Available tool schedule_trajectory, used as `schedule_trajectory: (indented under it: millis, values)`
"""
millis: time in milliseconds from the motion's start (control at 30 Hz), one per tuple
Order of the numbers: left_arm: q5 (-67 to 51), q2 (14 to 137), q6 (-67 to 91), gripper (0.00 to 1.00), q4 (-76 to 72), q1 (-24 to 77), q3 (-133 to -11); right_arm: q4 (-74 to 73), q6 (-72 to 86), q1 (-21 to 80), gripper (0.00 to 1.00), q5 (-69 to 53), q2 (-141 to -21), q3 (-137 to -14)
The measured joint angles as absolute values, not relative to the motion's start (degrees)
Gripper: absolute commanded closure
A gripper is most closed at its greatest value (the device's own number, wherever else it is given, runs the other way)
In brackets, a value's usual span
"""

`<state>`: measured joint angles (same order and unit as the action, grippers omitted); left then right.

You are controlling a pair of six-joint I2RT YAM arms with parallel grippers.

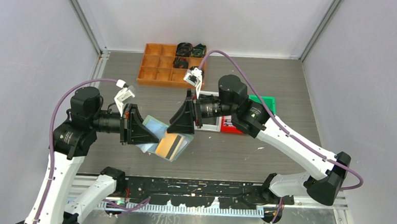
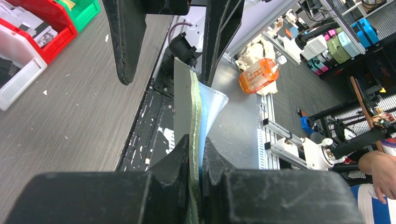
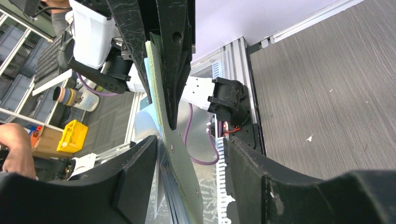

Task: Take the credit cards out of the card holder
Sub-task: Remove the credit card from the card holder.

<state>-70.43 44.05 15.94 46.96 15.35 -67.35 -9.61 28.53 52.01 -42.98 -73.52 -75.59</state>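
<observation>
The card holder [image 1: 155, 124], a sage-green wallet with light blue pockets, hangs above the table between both arms. My left gripper [image 1: 153, 134] is shut on its left edge; in the left wrist view my left gripper [image 2: 196, 145] pinches the green and blue layers of the card holder [image 2: 187, 102]. An orange credit card [image 1: 170, 144] with a dark stripe sticks out of its lower right. My right gripper [image 1: 174, 127] is open and straddles that side. In the right wrist view my right gripper [image 3: 190, 142] has the holder's flap [image 3: 180, 154] and the dark edges of the credit cards [image 3: 167, 186] between its jaws, the cards against the left finger, the right finger apart.
An orange compartment tray [image 1: 160, 64] with black coiled items [image 1: 184, 49] stands at the back. Red [image 1: 231, 125], green [image 1: 263, 101] and white [image 1: 211, 100] bins sit under and behind my right arm. A black rail [image 1: 197, 186] runs along the near table edge.
</observation>
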Motion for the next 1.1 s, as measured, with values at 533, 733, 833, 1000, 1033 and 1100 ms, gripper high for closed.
schedule_trajectory:
  millis: [533, 733, 833, 1000, 1033, 1100]
  values:
    - [-71.2, 45.04, 13.3, 0.97, 48.77, 15.35, -68.03, -13.08, 25.19, 54.39, 0.46, -44.88, -77.32, -80.51]
    - [-71.44, 45.04, 13.3, 0.94, 48.95, 15.38, -68.07, -14.66, 24.01, 55.18, 0.57, -46.15, -78.04, -80.55]
    - [-71.57, 45.12, 13.3, 0.83, 48.95, 15.38, -68.07, -14.59, 24.12, 55.61, 0.62, -46.48, -78.15, -81.01]
    - [-71.53, 45.78, 11.35, 0.39, 50.26, 15.38, -68.34, -11.75, 26.15, 56.62, 0.99, -48.34, -80.42, -82.11]
    - [-71.11, 46.15, 10.31, 0.35, 51.46, 15.38, -68.73, -11.62, 26.87, 56.73, 0.99, -48.71, -81.28, -82.3]
    - [-69.58, 46.94, 7.46, 0.29, 54.24, 15.38, -70.0, -11.97, 27.55, 56.86, 0.99, -49.01, -82.87, -82.48]
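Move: The right hand's open fingers straddle the card holder; the holder's middle lies about 3 cm back and 1 cm left of that hand, level with it. The card with the orange band and dark stripe sits some 4 cm straight back from the right hand, and the left fingertips some 3 cm back and 3 cm left. From the left hand, which already pinches the holder, the holder's middle is roughly 2 cm to the right. Left and back along the card holder, about 4 and 3 cm, the right hand works its open fingers in beside the left hand's grip, turning some 10 degrees counter-clockwise and sinking a little at the end. The right fingers narrow, then shut and pinch the holder between them; the left hand stays almost in place and opens its fingers wide at the end, letting go. ##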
